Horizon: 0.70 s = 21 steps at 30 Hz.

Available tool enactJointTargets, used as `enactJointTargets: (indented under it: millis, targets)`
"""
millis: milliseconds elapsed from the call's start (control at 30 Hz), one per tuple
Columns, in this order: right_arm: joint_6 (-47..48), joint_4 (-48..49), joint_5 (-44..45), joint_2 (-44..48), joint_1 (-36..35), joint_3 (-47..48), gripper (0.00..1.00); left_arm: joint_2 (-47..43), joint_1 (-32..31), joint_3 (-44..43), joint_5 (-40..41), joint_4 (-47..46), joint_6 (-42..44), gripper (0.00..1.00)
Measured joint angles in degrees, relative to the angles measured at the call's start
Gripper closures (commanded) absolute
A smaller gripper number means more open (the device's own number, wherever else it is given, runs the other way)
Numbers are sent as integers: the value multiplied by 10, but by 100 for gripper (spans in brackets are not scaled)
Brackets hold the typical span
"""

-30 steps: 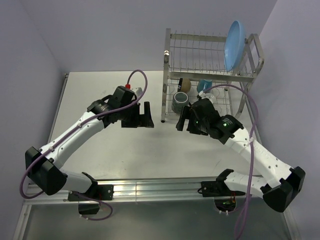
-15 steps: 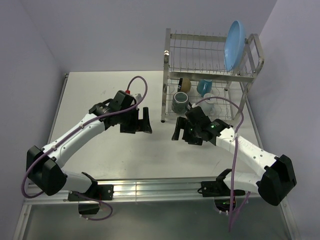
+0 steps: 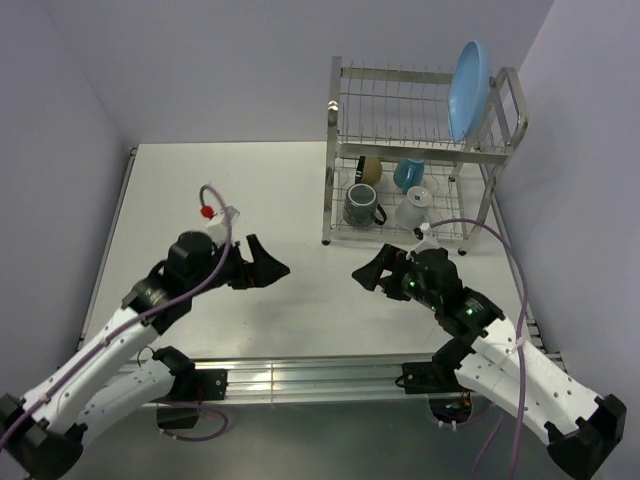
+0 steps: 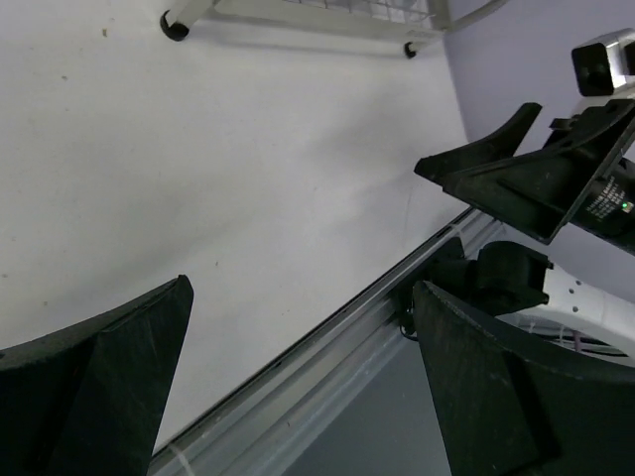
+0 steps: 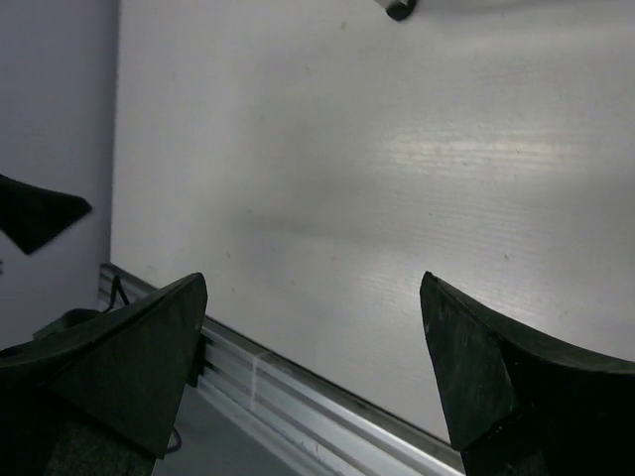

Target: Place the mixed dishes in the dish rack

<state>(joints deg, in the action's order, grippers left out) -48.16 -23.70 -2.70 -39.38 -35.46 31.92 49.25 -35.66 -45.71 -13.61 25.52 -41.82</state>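
Note:
The dish rack (image 3: 333, 150) stands at the back right of the table. A light blue plate (image 3: 468, 90) stands on edge in its top tier. On the lower tier sit a dark grey mug (image 3: 360, 205), a white mug (image 3: 413, 207), a light blue mug (image 3: 407, 173) and a tan bowl (image 3: 371, 168). My left gripper (image 3: 268, 262) (image 4: 303, 293) hangs open and empty over the table's middle, well in front of the rack. My right gripper (image 3: 368, 272) (image 5: 313, 283) is open and empty too, facing the left one across a gap.
The metal rail (image 3: 300, 372) runs along the table's near edge under both arms. Walls close in on the left, back and right. A rack foot (image 5: 399, 10) shows at the top of the right wrist view.
Both arms have drawn back from the rack toward the near edge. Both grippers stayed open and empty; the dishes have not moved.

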Motion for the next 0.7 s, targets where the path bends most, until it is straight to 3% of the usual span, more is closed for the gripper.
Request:
enactJointTargets:
  millis: [100,333,533,700]
  targets:
    - [2,70,0,50,0,-58,5,-96,0,134,-4,-112,-57,1]
    - [25,227,-33,147,0,-227,5,-186,0,380,-23,-317,-154,1]
    - [52,315,-54,257,0,-286,4,-251,1,426,-57,-443,-174,1]
    - [60,336,-56,363,0,-291,4,-291,1,428,-82,-563,-217,1]
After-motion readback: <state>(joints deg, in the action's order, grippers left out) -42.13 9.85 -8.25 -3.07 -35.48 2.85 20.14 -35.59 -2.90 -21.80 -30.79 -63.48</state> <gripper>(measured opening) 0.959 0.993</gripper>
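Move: Both grippers are empty above bare board, with every dish already in the dish rack. The green mug, on the lower tier, sits about 20 cm ahead of the right hand, 3 cm to its left and some 6 cm lower. The white mug is level with it in reach but about 10 cm to the hand's right; the small bowl is roughly 27 cm ahead and 2 cm left. From the left hand, the green mug lies some 21 cm ahead, 20 cm right and 12 cm lower. Draw both open grippers back from the loaded rack towards the bases, touching nothing. Dip the left about 9 cm, then bring it up again as far while easing it 5 cm back; let the right sink slightly, then lift, ending a little higher and slightly back. Swing both sets of fingers upward by some 40 degrees. ##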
